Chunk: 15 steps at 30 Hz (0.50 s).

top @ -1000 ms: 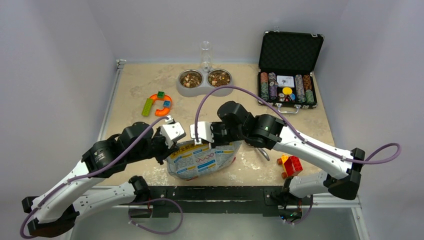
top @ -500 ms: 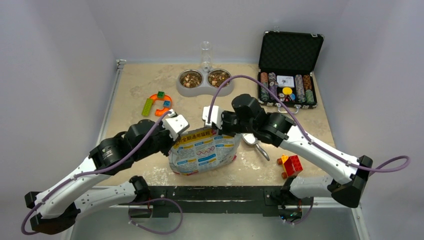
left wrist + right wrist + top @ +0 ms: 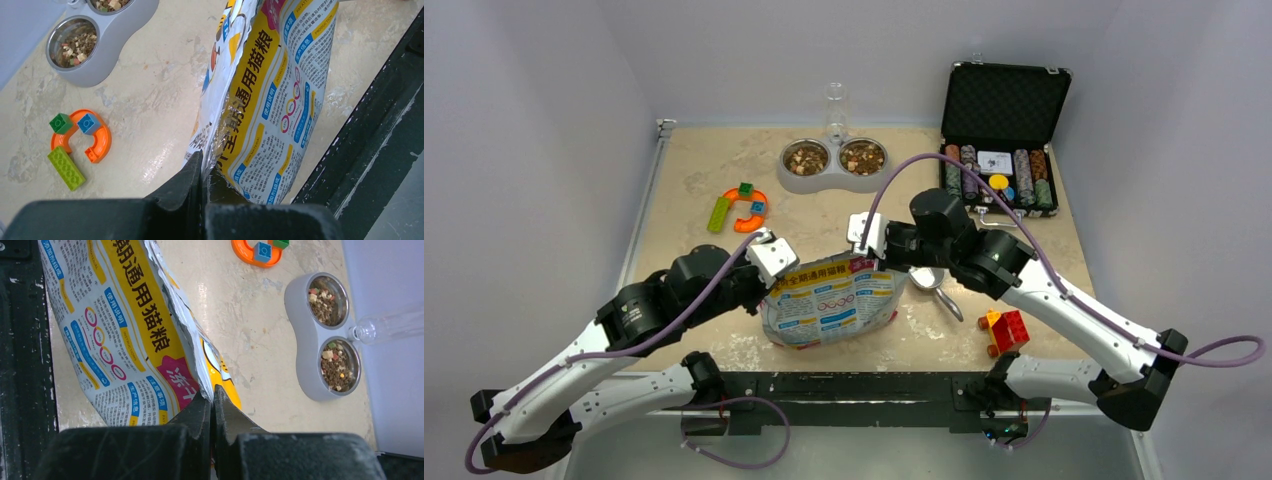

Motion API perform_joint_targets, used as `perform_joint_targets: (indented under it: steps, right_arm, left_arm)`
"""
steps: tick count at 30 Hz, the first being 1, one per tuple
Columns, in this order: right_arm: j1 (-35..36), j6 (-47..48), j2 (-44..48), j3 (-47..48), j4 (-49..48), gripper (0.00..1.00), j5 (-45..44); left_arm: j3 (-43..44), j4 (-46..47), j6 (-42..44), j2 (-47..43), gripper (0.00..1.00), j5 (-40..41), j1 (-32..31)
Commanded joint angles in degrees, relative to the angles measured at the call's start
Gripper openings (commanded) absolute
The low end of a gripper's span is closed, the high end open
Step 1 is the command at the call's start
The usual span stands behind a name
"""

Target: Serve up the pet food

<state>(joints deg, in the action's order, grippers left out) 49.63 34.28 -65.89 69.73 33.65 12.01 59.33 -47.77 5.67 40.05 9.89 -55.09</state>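
Observation:
The pet food [image 3: 806, 158] fills both cups of the grey double bowl [image 3: 834, 180] at the back; it also shows in the left wrist view [image 3: 77, 42] and the right wrist view [image 3: 339, 367]. A printed foil bag [image 3: 829, 300] stands upright near the front edge, its top edge stretched between my two grippers. My left gripper [image 3: 771, 262] is shut on the bag's top left corner [image 3: 215, 150]. My right gripper [image 3: 866, 240] is shut on the top right corner [image 3: 207, 382]. What is inside the bag is hidden.
A metal scoop [image 3: 932, 285] lies right of the bag. An open poker chip case [image 3: 997, 165] stands at the back right. An orange ring with toy bricks [image 3: 746, 210] lies at the left, red and yellow bricks [image 3: 1006, 328] at the front right. A clear bottle [image 3: 835, 110] rises behind the bowl.
Both grippers lifted and spread apart, the right one moving right. The bag rose from slumped to upright, its top edge pulled taut.

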Motion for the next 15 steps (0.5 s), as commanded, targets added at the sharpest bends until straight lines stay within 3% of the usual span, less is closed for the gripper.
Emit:
perform_joint_targets:
  steps: [1, 3, 4, 5, 8, 9, 12, 15]
  right_arm:
    - [-8.4, 2.8, 5.2, 0.3, 8.4, 0.00, -19.6]
    - [-8.4, 0.8, 5.6, 0.9, 8.8, 0.00, -18.5]
    - [-8.4, -0.3, 5.8, 1.7, 9.1, 0.07, -18.2]
    - [-8.4, -1.4, 6.1, 2.5, 9.3, 0.21, -17.9]
    - [-8.5, -4.5, 8.4, 2.5, 7.9, 0.82, -14.5]
    - [-8.5, -5.5, 9.7, 1.5, 6.3, 0.91, -13.1]
    - [-9.4, -13.6, 12.9, -1.7, 0.1, 0.99, -14.3]
    - [-10.6, -16.7, 14.2, -2.5, -0.7, 0.99, -5.8]
  left_arm:
    - [3.0, -8.9, 3.2, -5.8, 0.00, 10.0, 1.2]
    - [3.0, -8.7, 2.6, -6.1, 0.00, 8.0, 1.3]
    - [3.0, -8.7, 2.3, -6.1, 0.00, 7.2, 1.3]
    - [3.0, -8.7, 1.9, -6.3, 0.00, 6.5, 1.3]
    - [3.1, -8.1, 1.1, -6.6, 0.00, 4.5, 1.2]
    - [3.1, -7.8, 0.9, -6.7, 0.00, 3.7, 1.3]
    - [3.7, -7.0, 0.9, -6.6, 0.00, 2.2, 1.3]
    - [4.1, -6.9, 0.5, -6.3, 0.00, 1.6, 1.3]
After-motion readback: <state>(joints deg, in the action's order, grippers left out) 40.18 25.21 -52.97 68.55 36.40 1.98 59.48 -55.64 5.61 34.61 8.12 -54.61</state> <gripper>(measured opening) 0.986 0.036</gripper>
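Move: Both hands hold the upright pet food bag by its mouth. Its middle lies about 10 cm left of the right hand, 4 cm back and 13 cm below; from the left hand it is 10 cm right, 1 cm ahead and 12 cm below. The scoop lies some 13 cm right of the right hand, about level with it fore and aft, 25 cm below. The toy track is roughly 24 cm ahead of the left hand and 6 cm left, also 25 cm below. Rightward and up, after a slow start, the right hand lets go of the bag's right top corner, spreading its fingers fully as it swings some 10 cm away towards the scoop side and turns about 20 degrees clockwise. The left hand keeps its pinch on the left corner and draws it about 3 cm left and a little back. ##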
